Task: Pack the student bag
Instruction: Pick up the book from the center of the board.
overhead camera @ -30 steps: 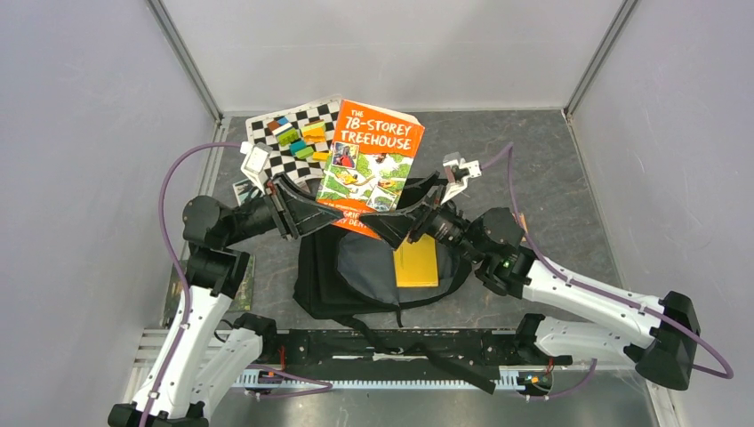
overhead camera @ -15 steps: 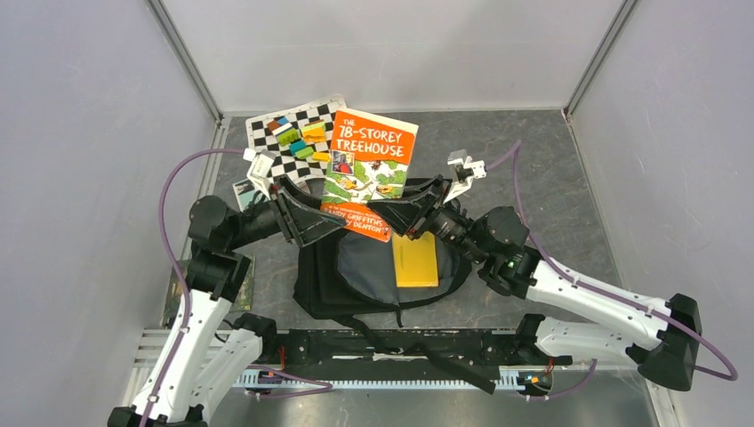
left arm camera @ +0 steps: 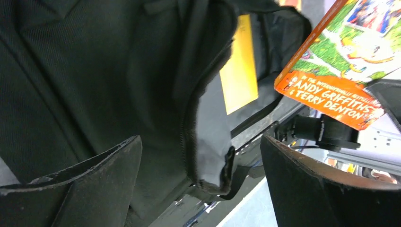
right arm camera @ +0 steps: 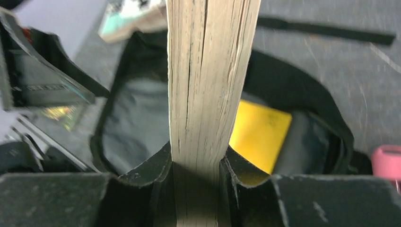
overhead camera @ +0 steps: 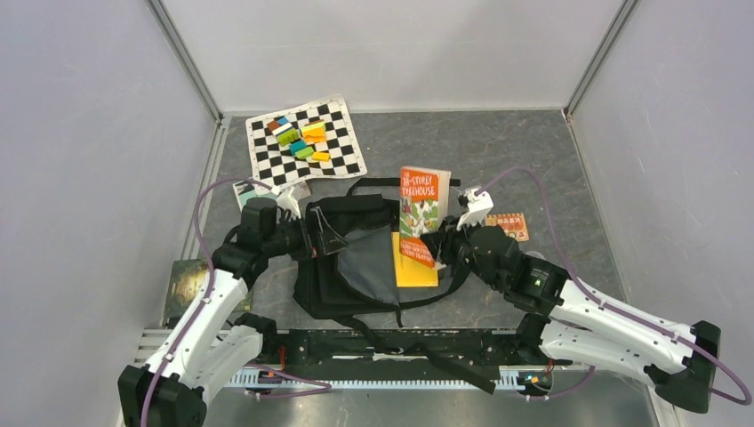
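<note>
The student bag (overhead camera: 351,276) lies open in the middle of the table, its grey lining facing up and a yellow book (overhead camera: 415,264) inside. My right gripper (overhead camera: 434,247) is shut on an orange paperback (overhead camera: 424,209), which stands on edge over the bag's mouth. In the right wrist view the paperback's page edges (right arm camera: 208,80) are pinched between the fingers of that gripper (right arm camera: 196,165), above the yellow book (right arm camera: 257,132). My left gripper (overhead camera: 331,236) is open at the bag's left rim. In the left wrist view this gripper (left arm camera: 201,182) straddles the bag's zipper edge (left arm camera: 189,142) without touching it.
A chequered mat (overhead camera: 342,160) with several coloured blocks (overhead camera: 300,138) lies at the back left. A small orange card (overhead camera: 507,224) rests to the right of the bag. A leaflet (overhead camera: 253,189) and a green card (overhead camera: 188,280) lie at the left. A black strap (overhead camera: 396,183) runs behind the bag.
The left gripper has let go of the paperback, opened wide and dropped to the bag's left rim. The right gripper closed on the book and swung it down, on edge, over the bag.
</note>
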Robot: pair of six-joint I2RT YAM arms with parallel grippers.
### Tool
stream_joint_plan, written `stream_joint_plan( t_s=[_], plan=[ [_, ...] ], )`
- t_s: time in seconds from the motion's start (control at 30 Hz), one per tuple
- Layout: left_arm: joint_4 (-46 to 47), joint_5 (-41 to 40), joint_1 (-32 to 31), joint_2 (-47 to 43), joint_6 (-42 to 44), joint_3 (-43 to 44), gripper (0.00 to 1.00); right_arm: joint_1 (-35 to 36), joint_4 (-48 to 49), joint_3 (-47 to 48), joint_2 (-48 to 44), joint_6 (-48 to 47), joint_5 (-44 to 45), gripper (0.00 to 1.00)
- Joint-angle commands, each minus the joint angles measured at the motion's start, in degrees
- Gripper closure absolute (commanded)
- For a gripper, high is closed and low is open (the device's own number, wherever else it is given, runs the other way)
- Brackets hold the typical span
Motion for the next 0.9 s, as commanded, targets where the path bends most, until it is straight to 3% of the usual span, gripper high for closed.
stream_joint_plan(
  t_s=[0.0, 0.23, 0.3, 0.43, 0.5, 0.57, 0.87],
  plan=[
    [-0.5, -4.1, -0.7, -0.1, 0.3, -2.7, 0.0, 0.1, -4.4, -3.4, -3.7, 4.8, -3.9, 1.0],
    [7.5, -1.7, -6.1, 4.5, -4.4, -7.9, 0.01, 0.1, -9.4, -8.3, -5.4, 10.0, -10.2, 1.0],
    [9.5, -1.7, -7.8, 6.3, -5.5, -8.2, 0.08, 0.2, -10.8, -8.8, -5.9, 10.7, -10.2, 1.0],
    [12.5, -1.1, -10.3, 9.0, -6.4, -6.8, 0.5, 0.1, -10.7, -10.8, -6.9, 13.2, -10.6, 1.0],
    [11.0, -1.3, -10.5, 8.6, -4.8, -4.4, 0.84, 0.1, -9.4, -12.1, -6.9, 14.9, -11.2, 1.0],
    [8.6, -2.0, -10.5, 7.0, -2.9, -1.5, 0.98, 0.1, -8.1, -13.6, -7.0, 17.3, -11.7, 1.0],
    [6.2, 6.2, -10.5, 2.4, -0.1, 3.6, 0.98, 0.1, 2.6, -18.9, -5.9, 24.3, -14.2, 1.0]
  ],
)
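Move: Inside the bag, the yellow folder lies about 5 cm left of the right hand, 2 cm back and 21 cm below; the right hand already holds the treehouse book and is taking it there. The orange card is some 19 cm right of that hand and 9 cm ahead, 24 cm lower. From the open left hand, the bag's zipped rim is roughly 3 cm back, 3 cm right and 8 cm down; the folder lies 21 cm right of it, 3 cm back. Lowering the still-pinched book about 13 cm and drawing it back some 6 cm, the right hand brings it down over the folder in the bag's opening while its fingers tip down about 25 degrees. The left hand sinks 7 cm, easing back and right, shuts its fingers on the zipped rim, then rises about 8 cm with the rim pinched, edging farther right. ##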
